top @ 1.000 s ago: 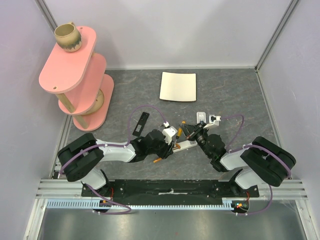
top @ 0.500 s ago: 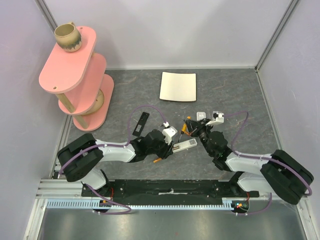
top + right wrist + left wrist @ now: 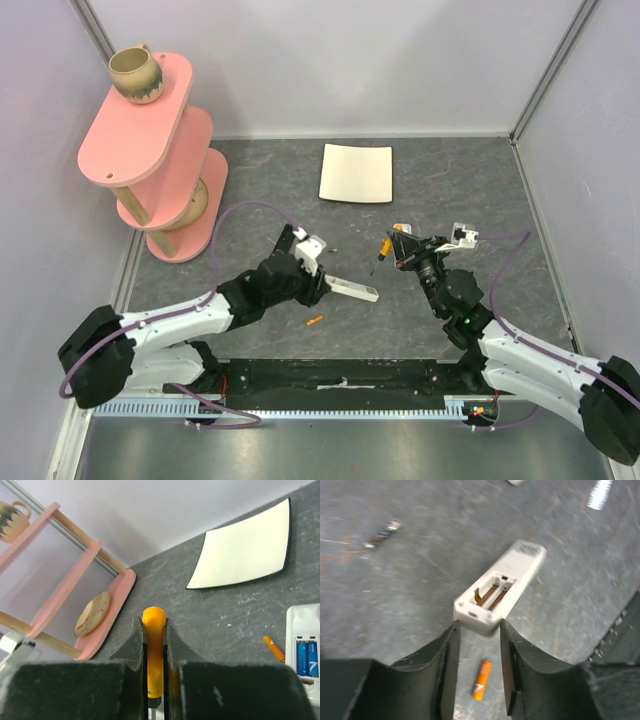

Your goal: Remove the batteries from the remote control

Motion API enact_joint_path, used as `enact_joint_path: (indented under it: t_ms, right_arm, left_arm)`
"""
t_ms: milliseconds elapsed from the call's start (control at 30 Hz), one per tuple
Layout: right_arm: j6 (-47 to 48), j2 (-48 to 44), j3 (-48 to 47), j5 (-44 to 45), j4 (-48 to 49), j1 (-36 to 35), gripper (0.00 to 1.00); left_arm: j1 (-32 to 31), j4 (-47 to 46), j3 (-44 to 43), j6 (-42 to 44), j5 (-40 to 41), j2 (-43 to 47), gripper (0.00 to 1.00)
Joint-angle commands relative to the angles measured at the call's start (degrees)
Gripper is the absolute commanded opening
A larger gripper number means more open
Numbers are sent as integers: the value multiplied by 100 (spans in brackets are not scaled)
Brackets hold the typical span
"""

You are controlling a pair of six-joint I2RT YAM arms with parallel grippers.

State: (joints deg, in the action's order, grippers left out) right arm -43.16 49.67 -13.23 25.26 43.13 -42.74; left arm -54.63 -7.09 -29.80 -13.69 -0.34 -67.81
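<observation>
The white remote control (image 3: 352, 289) (image 3: 501, 587) lies slanted with its battery bay (image 3: 491, 593) uncovered and no cell inside. My left gripper (image 3: 320, 277) (image 3: 478, 625) is shut on the remote's near end, its fingertips pinching the corners. One orange battery (image 3: 315, 321) (image 3: 481, 680) lies on the grey table, below the gap between the left fingers. To the right, my right gripper (image 3: 395, 238) (image 3: 155, 626) is raised and shut on a small orange-handled screwdriver (image 3: 154, 650). A thin orange cell-like piece (image 3: 273, 648) lies beyond it.
A pink tiered shelf (image 3: 150, 150) with a mug stands at the back left. A cream mat (image 3: 356, 173) lies at the back centre. A flat black bar (image 3: 286, 238) shows behind the left gripper. A white holder with blue cells (image 3: 304, 655) sits at the right.
The left arm has swung back to the left, turning the remote with it. The right arm has pulled away to the right with the screwdriver. The two grippers are now apart.
</observation>
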Motion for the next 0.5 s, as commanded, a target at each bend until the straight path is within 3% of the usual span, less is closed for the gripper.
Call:
enact_joint_path:
  t_ms: [0, 167, 333, 433, 467]
  right_arm:
    - [123, -510, -144, 129, -542, 20, 0]
    - [123, -573, -127, 67, -675, 20, 0]
    - [132, -388, -83, -3, -640, 20, 0]
    - [158, -274, -74, 6, -657, 29, 0]
    - [167, -256, -57, 6, -657, 20, 0]
  left_arm:
    - [619, 594, -272, -361, 579, 426, 2]
    - [1472, 674, -236, -441, 553, 594, 2]
    - [1596, 657, -377, -336, 369, 16, 2]
    - [1596, 367, -386, -195, -246, -249, 2]
    - [1587, 192, -403, -99, -735, -424, 17]
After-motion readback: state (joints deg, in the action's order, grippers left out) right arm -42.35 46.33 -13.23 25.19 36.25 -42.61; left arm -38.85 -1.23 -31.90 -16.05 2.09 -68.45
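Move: The left hand holds the white remote by its near end, the remote's middle about 7 cm right and 2 cm lower, level fore and aft. Some 8 cm below that hand lie the orange battery, 6 cm back and 2 left; the black battery, 12 ahead and 2 right; and the black remote, 13 ahead and 10 left. From the right hand, still holding the screwdriver, the white remote is about 8 cm back, 10 left and 15 below. The left hand sweeps some 10 cm forward-left, turning 20 degrees counter-clockwise, the white remote leaving its closing fingers. ##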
